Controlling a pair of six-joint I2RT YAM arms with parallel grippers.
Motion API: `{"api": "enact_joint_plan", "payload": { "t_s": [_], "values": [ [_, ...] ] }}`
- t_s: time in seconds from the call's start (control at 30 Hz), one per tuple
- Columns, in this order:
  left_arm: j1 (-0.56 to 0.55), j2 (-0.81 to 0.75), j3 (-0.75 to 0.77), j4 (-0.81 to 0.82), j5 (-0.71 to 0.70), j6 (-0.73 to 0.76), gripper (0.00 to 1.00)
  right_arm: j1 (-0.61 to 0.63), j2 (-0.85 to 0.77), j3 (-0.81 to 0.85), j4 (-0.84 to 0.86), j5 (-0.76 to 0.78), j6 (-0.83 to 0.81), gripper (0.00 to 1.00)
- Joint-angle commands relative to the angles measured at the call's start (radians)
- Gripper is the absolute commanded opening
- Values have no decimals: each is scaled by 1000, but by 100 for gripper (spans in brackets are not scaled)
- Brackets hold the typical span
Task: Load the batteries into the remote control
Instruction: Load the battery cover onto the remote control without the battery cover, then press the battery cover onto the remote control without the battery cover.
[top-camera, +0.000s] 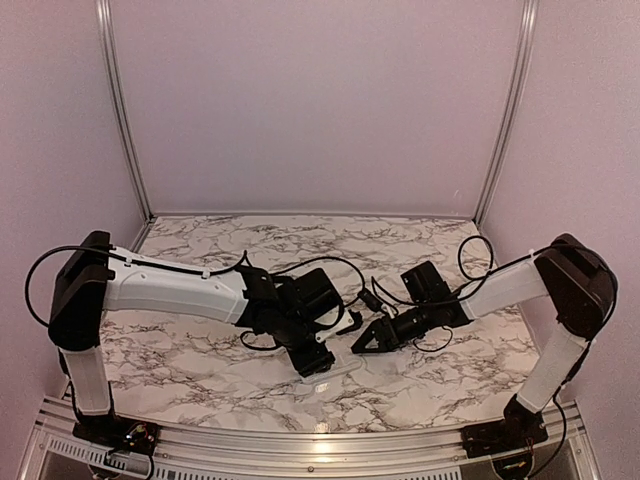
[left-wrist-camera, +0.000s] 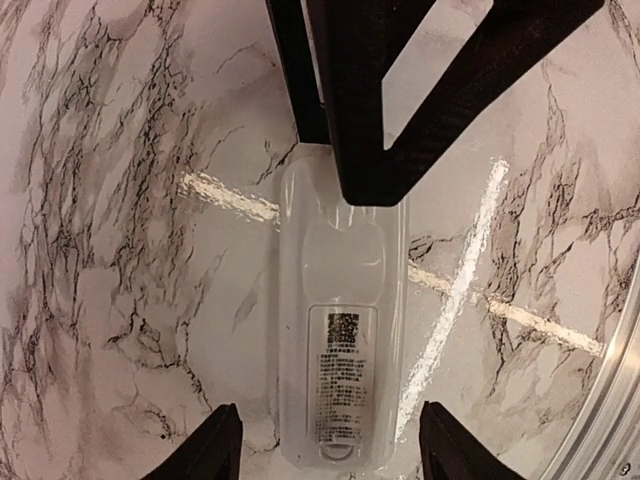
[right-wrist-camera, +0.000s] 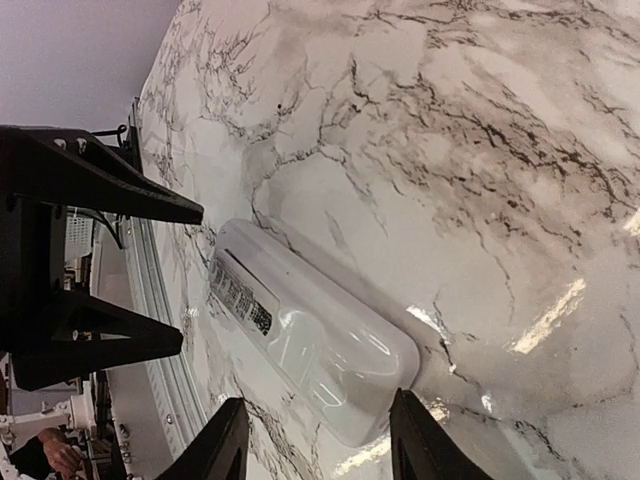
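The remote control (left-wrist-camera: 340, 320) lies on the marble table with its back up, its cover shut and a printed label (left-wrist-camera: 342, 380) on it. It also shows as a white bar in the right wrist view (right-wrist-camera: 310, 330) and as a pale shape in the top view (top-camera: 334, 372). My left gripper (left-wrist-camera: 330, 445) is open, its fingers standing apart from the remote's label end on both sides. My right gripper (right-wrist-camera: 320, 440) is open astride the opposite end, with a gap on its left side. The right gripper's fingers (left-wrist-camera: 360, 100) hang over that far end. The batteries are out of view.
A metal rail (left-wrist-camera: 612, 420) runs along the table's near edge, close to the remote (right-wrist-camera: 160, 340). Both arms meet near the table's front middle (top-camera: 340, 345), with loose black cables (top-camera: 360, 290) behind them. Pale walls close in the back and sides.
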Motion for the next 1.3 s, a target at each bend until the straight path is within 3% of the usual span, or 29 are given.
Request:
{"api": "enact_joint_plan", "payload": {
  "t_s": [0.0, 0.1, 0.2, 0.23, 0.63, 0.9, 1.27],
  "values": [
    [24, -130, -57, 54, -4, -47, 68, -6, -71, 34, -24, 48, -14, 49],
    [46, -208, -145, 137, -23, -111, 79, -6, -107, 32, -14, 48, -7, 51],
    [67, -284, -236, 211, -54, -175, 97, 1, -142, 34, -1, 33, 0, 51],
    [77, -307, -269, 234, -62, -202, 99, 7, -151, 39, -1, 31, 5, 51],
    [195, -491, -572, 465, -87, -457, 99, 197, -82, 155, 5, 33, 71, 50],
    [200, -498, -614, 520, -105, -533, 99, 281, 13, 180, 40, 28, 113, 49],
    [198, -479, -645, 570, -100, -576, 99, 284, 85, 210, 36, 30, 97, 48]
  ]
}}
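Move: The remote control lies face down, slanting between the hands. Its labelled battery cover, on its left half, is about 10 cm left of the right hand, 4 cm back and 3 cm below; the remote's middle is some 6 cm left and 3 cm back. The left hand hovers just over that left half: the cover sits roughly 2 cm right, 1 cm ahead and 3 cm below, the remote's middle about 5 cm right and 2 cm ahead. The cover end of the remote is given up by the left hand, which rises about 5 cm, then swings left some 10 cm and forward, opening wide and turning counter-clockwise as its fingers tilt out to the right. Half open throughout, the right hand lifts off the right end, arcs left and back over the remote, then sinks towards the cover, stopping above it. ##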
